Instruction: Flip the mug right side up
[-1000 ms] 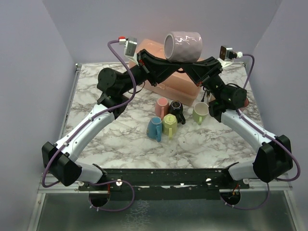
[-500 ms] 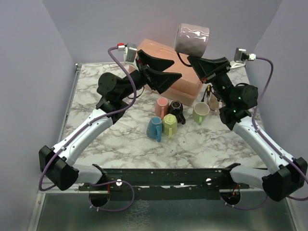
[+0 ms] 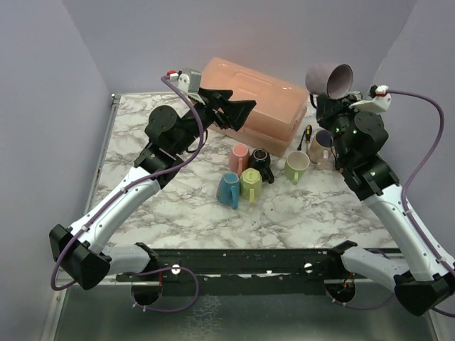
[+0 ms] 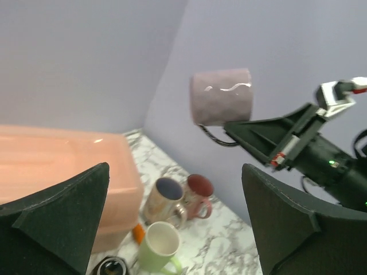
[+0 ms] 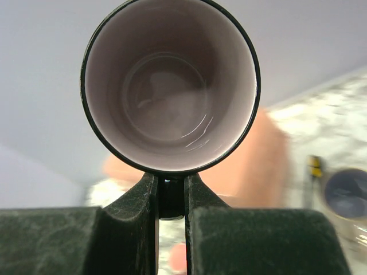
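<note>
The pale lilac mug (image 3: pixel 330 78) hangs in the air at the back right, tilted, its black-rimmed mouth facing sideways, to the right and front. My right gripper (image 3: pixel 322 104) is shut on the mug's dark handle, just below the mug. In the right wrist view I look straight into the mug (image 5: pixel 169 86), with the handle pinched in the right gripper (image 5: pixel 171 197). My left gripper (image 3: pixel 242 99) stands wide open and holds nothing, above the pink box and well left of the mug. From the left wrist the mug (image 4: pixel 222 96) shows far beyond the left gripper (image 4: pixel 175 172).
A large pink box (image 3: pixel 259 103) lies at the back centre. Several mugs stand in front of it: pink (image 3: pixel 240 156), black (image 3: pixel 260 162), blue (image 3: pixel 228 189), yellow-green (image 3: pixel 250 183), light green (image 3: pixel 296 166) and beige (image 3: pixel 321 145). A dark red mug (image 4: pixel 198 192) stands beside the beige one.
My left gripper has opened, let go of the mug and drawn back to the left. My right arm has carried the mug to the right and turned its mouth sideways, to the right and front.
</note>
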Action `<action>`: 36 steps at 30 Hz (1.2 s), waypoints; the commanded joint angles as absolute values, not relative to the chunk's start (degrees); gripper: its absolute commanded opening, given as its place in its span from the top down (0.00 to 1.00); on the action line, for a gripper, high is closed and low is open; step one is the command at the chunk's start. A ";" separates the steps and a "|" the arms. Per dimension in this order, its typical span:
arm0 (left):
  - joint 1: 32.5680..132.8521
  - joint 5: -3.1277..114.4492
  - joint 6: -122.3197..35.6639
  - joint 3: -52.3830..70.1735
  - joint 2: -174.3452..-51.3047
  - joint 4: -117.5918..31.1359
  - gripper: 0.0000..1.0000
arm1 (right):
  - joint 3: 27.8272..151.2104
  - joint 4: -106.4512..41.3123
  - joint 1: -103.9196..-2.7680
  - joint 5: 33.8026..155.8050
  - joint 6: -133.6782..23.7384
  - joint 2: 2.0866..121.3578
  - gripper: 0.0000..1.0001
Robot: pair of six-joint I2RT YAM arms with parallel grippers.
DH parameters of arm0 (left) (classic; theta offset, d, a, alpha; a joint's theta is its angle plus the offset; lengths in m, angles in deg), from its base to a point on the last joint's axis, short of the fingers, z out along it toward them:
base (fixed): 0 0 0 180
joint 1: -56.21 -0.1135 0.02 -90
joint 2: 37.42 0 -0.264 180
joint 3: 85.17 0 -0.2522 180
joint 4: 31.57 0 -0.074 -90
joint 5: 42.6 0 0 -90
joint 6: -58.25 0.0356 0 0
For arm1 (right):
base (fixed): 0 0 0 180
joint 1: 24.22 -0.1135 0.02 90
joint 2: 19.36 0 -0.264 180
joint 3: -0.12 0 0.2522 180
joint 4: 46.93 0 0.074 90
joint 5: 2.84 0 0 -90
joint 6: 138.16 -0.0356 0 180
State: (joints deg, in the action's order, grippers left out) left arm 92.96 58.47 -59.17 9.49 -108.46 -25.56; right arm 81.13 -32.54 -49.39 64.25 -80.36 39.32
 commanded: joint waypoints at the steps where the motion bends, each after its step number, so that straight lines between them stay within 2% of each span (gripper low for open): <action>1: 93.03 48.44 -54.11 8.10 -108.26 -36.28 0.03 | 83.32 -20.20 -49.31 45.61 -70.13 36.01 1.00; 7: 93.04 43.04 -53.81 8.94 -109.07 -40.28 0.03 | 83.74 -5.33 -49.36 40.83 -70.23 35.61 0.99; 20: 93.01 41.14 -53.42 8.23 -111.96 -43.22 0.03 | 77.44 23.08 -49.32 48.07 -100.31 39.36 0.99; 29: 93.04 38.99 -52.59 8.36 -111.90 -45.24 0.03 | 69.03 21.31 -49.31 52.22 -106.11 40.90 0.99; 36: 92.95 38.17 -52.26 8.38 -112.01 -46.48 0.03 | 66.88 14.40 -49.27 50.05 -102.21 41.93 0.99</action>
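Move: My right hand holds the mauve mug by its handle, mouth facing back at me. Its bare spot lies about 6 cm back, 10 cm right and 38 cm below that hand; at that depth the green mug is level and 1 cm left, the beige mug 10 cm ahead and 9 cm right. From my open left hand, the pink mug is some 7 cm ahead and 42 cm down; the black mug is 5 cm ahead, 7 cm right, equally low. Keeping my pinch on the handle, I swing my right hand to the right, then sink it steeply and draw it back towards the bare table beside the green mug, nearly 30 cm down in all. The wrist tips down about 60 degrees and turns slightly clockwise. My open left hand descends some 11 cm and edges forward towards the pink mug, tipping down and turning counter-clockwise. ##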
